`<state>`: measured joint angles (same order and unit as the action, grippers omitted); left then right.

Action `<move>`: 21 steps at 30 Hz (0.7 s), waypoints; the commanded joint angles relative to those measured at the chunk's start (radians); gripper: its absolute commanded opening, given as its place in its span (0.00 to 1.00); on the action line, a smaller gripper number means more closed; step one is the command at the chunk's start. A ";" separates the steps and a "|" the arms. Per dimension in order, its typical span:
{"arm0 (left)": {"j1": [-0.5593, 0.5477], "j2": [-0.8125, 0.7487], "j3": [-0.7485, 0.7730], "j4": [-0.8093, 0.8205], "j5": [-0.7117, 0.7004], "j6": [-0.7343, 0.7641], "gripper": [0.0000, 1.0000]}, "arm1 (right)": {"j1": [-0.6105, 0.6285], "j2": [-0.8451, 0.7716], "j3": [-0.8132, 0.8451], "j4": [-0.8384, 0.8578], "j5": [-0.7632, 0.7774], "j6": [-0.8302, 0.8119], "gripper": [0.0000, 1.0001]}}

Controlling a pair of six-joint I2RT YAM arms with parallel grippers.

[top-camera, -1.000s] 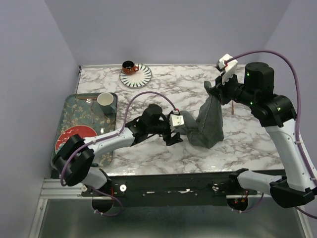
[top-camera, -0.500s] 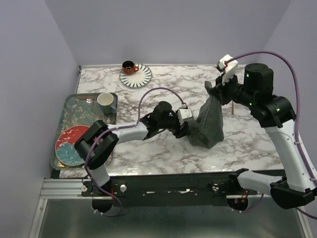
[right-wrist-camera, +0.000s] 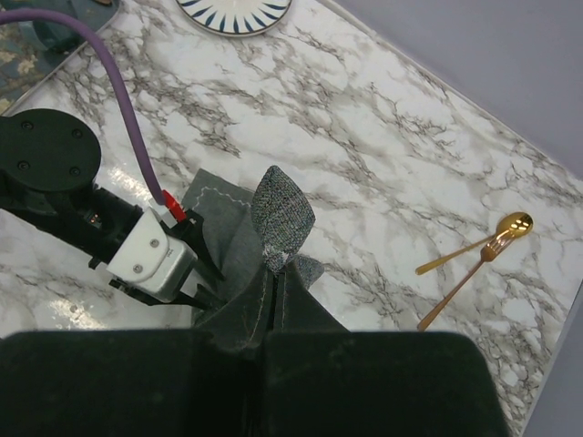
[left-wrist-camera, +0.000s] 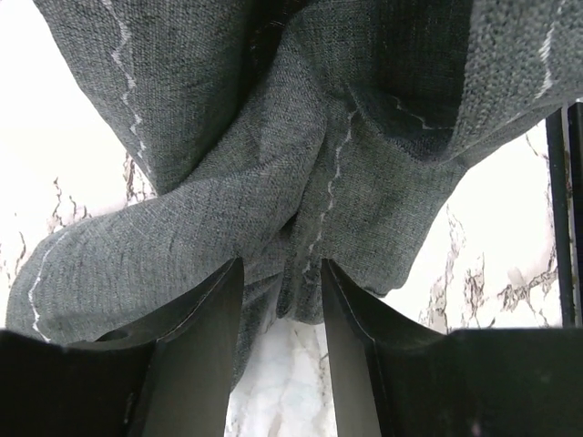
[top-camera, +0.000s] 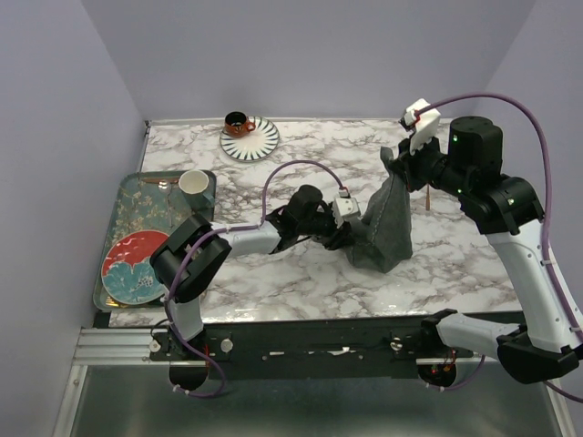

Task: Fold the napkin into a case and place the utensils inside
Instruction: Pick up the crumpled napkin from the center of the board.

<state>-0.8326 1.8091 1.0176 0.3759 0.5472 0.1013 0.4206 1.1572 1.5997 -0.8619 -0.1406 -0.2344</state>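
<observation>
The dark grey napkin (top-camera: pixel 387 228) hangs like a tent from my right gripper (top-camera: pixel 393 162), which is shut on its top corner (right-wrist-camera: pixel 282 214); the lower part rests bunched on the marble. My left gripper (top-camera: pixel 351 238) is at the cloth's lower left edge. In the left wrist view its jaws (left-wrist-camera: pixel 282 269) stand apart with a hemmed fold of the napkin (left-wrist-camera: pixel 273 164) between the tips, not squeezed. The two gold utensils (right-wrist-camera: pixel 474 259) lie crossed on the table to the right of the napkin, seen as a thin line (top-camera: pixel 427 196) beside the right arm.
An orange cup on a striped saucer (top-camera: pixel 248 137) stands at the back left. A patterned tray (top-camera: pixel 137 205) on the left holds a pale mug (top-camera: pixel 193 182) and a red plate (top-camera: pixel 137 264). The left arm stretches low across the table's middle.
My left arm has reached right to the napkin's lower edge and its jaws have narrowed around a fold. The right gripper has kept the top corner still.
</observation>
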 commanded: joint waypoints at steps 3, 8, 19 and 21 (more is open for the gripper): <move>-0.003 -0.039 -0.045 0.029 0.031 -0.029 0.49 | -0.002 -0.025 -0.026 0.012 0.035 0.015 0.01; -0.005 -0.030 -0.040 0.024 0.023 -0.038 0.38 | -0.002 -0.031 -0.033 0.012 0.042 0.017 0.01; -0.022 -0.022 -0.007 0.011 0.005 -0.058 0.29 | -0.002 -0.040 -0.047 0.017 0.075 0.027 0.01; -0.023 -0.013 0.007 0.008 -0.001 -0.064 0.22 | 0.000 -0.047 -0.049 0.018 0.090 0.032 0.01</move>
<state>-0.8421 1.8030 0.9852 0.3748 0.5537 0.0483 0.4206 1.1366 1.5620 -0.8616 -0.1024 -0.2249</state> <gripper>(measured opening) 0.290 0.016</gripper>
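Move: The napkin hangs from the right hand; its loose lower edge lies right at the left fingertips, some 2 cm right, 2 cm below and level fore and aft. From the left hand the spoon and fork are about 22 cm ahead and 27 cm right, the plate about 30 cm ahead and 26 cm left. From the right hand that lower edge is some 28 cm below, 8 cm left and 4 cm back. The left hand eases about 1 cm back and down, closing its half-open fingers on the napkin's lower edge. ##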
